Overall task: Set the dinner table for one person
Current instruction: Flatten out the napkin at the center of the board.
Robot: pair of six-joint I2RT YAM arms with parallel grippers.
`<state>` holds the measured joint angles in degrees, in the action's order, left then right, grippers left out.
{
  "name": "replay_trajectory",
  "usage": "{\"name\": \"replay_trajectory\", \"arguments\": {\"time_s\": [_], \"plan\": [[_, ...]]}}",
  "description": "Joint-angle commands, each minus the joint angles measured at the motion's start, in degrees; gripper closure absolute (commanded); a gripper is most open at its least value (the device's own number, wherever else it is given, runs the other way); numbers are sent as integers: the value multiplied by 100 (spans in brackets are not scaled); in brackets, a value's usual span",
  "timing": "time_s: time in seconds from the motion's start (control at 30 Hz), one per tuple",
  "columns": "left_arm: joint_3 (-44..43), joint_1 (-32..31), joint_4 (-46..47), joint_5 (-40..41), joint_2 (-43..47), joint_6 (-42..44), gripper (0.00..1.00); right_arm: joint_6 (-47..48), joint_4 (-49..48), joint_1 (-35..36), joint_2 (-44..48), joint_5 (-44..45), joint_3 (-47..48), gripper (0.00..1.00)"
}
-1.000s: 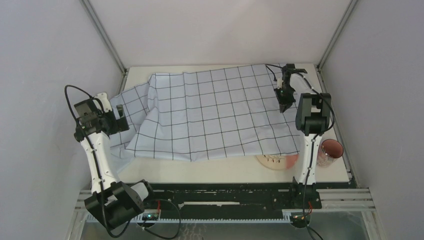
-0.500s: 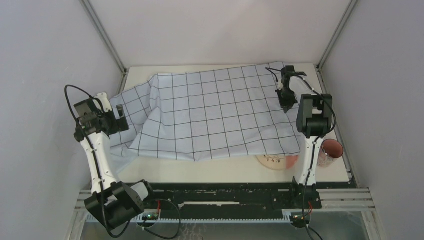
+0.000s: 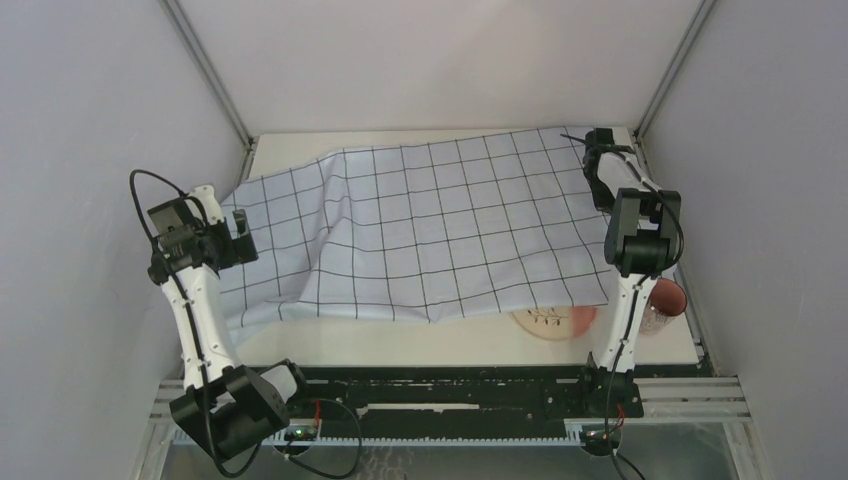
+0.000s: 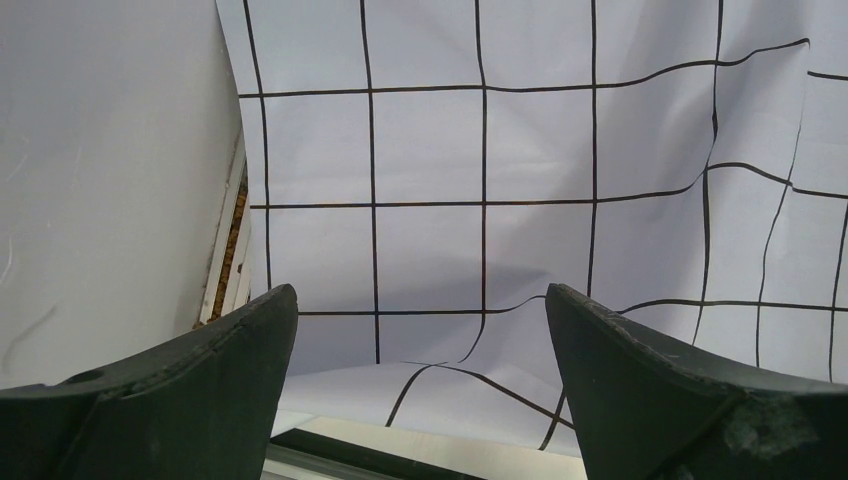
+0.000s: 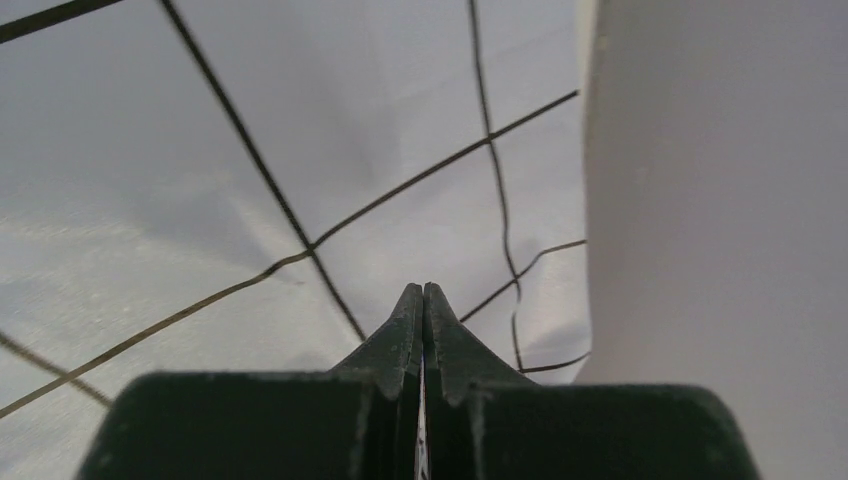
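A pale-blue cloth with a black grid [image 3: 440, 230] lies spread over most of the cream-white dinner table [image 3: 400, 345]. My right gripper [image 3: 602, 200] is at the cloth's far right side, near the table's right edge. In the right wrist view its fingertips [image 5: 423, 300] are pressed together with a thin sliver of cloth [image 5: 300, 150] between them. My left gripper [image 3: 240, 225] hangs open above the cloth's left edge. In the left wrist view [image 4: 420, 330] nothing is between the jaws and the cloth [image 4: 480, 200] lies below them.
A pale plate with a pink patch [image 3: 555, 323] pokes out from under the cloth's near right edge. A pink cup [image 3: 662, 305] stands at the near right, partly behind the right arm. Grey walls [image 3: 100, 150] close in both sides.
My right gripper has moved right and toward the far right corner, dragging the cloth with it. The cloth now lies flatter and reaches farther right. The left arm has not moved.
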<state>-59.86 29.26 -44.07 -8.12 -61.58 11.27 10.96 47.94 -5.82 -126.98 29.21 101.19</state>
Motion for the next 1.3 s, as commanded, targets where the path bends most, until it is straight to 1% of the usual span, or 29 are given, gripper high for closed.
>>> {"name": "replay_trajectory", "arguments": {"time_s": [0.0, 0.07, 0.13, 0.23, 0.3, 0.37, 0.4, 0.47, 0.53, 0.6, 0.67, 0.77, 1.0, 1.13, 1.27], "plan": [[133, -45, 139, 22, 194, 182, 2, 8, -386, 8, 316, 946, 137, 100], [149, -36, 138, 39, 214, 197, 2, 111, -509, -32, 324, 1133, 117, 100], [145, -35, 121, 25, 212, 188, 2, 154, -541, -77, 321, 1143, 100, 100], [65, -39, -1, -87, 174, 135, 2, 96, -434, -74, 386, 662, 45, 100], [28, -37, -64, -151, 176, 117, 1, 55, -440, -53, 542, 168, -61, 100], [18, -35, -44, -147, 231, 83, 1, 0, -479, -36, 759, -163, -121, 88], [11, -39, -33, -146, 247, 69, 1, 22, -552, -22, 887, -334, -188, 85], [-15, -38, -31, -167, 276, 45, 1, -5, -653, -9, 1181, -645, -277, 74], [-12, -37, -40, -201, 287, 21, 1, -77, -709, 15, 1461, -1112, -347, 60], [21, -39, -40, -213, 303, 16, 1, -146, -657, 13, 1692, -1874, -350, 49], [58, -35, -25, -193, 319, 21, 1, -267, -557, 25, 1826, -2681, -307, 44], [85, -40, -32, -185, 349, 25, 1, -332, -299, 183, 1705, -3179, -145, 39], [70, -37, -22, -173, 353, 33, 1, -92, -167, 805, 977, -3515, -92, 35], [92, -35, -22, -121, 365, 73, 1, 88, -123, 1192, 682, -3183, -25, 34], [121, -39, -22, -136, 377, 77, 1, 80, -86, 1373, 478, -3020, 4, 34]]}}
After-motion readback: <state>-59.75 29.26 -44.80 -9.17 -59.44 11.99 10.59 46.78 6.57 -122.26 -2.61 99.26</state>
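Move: The napkin lies spread under both hands. Its middle is about 45 cm left of the right hand, 4 cm nearer the base and 4 cm below; its right edge runs only some 5 cm to that hand's right. The plate, partly covered, is roughly 22 cm back and 21 cm left, and the mug about 25 cm straight back. From the left hand, the napkin's middle lies around 13 cm ahead, 37 cm right and 18 cm below. The napkin's right part, still pinched in the right hand's shut fingers, is drawn about 2 cm farther right and slightly up. The fingers then open to roughly two-thirds and the hand lets go, arcs up about 8 cm and some 20 cm left over the cloth, and sinks back low above it, levelling the wrist's sideways tilt by about 30 degrees. ##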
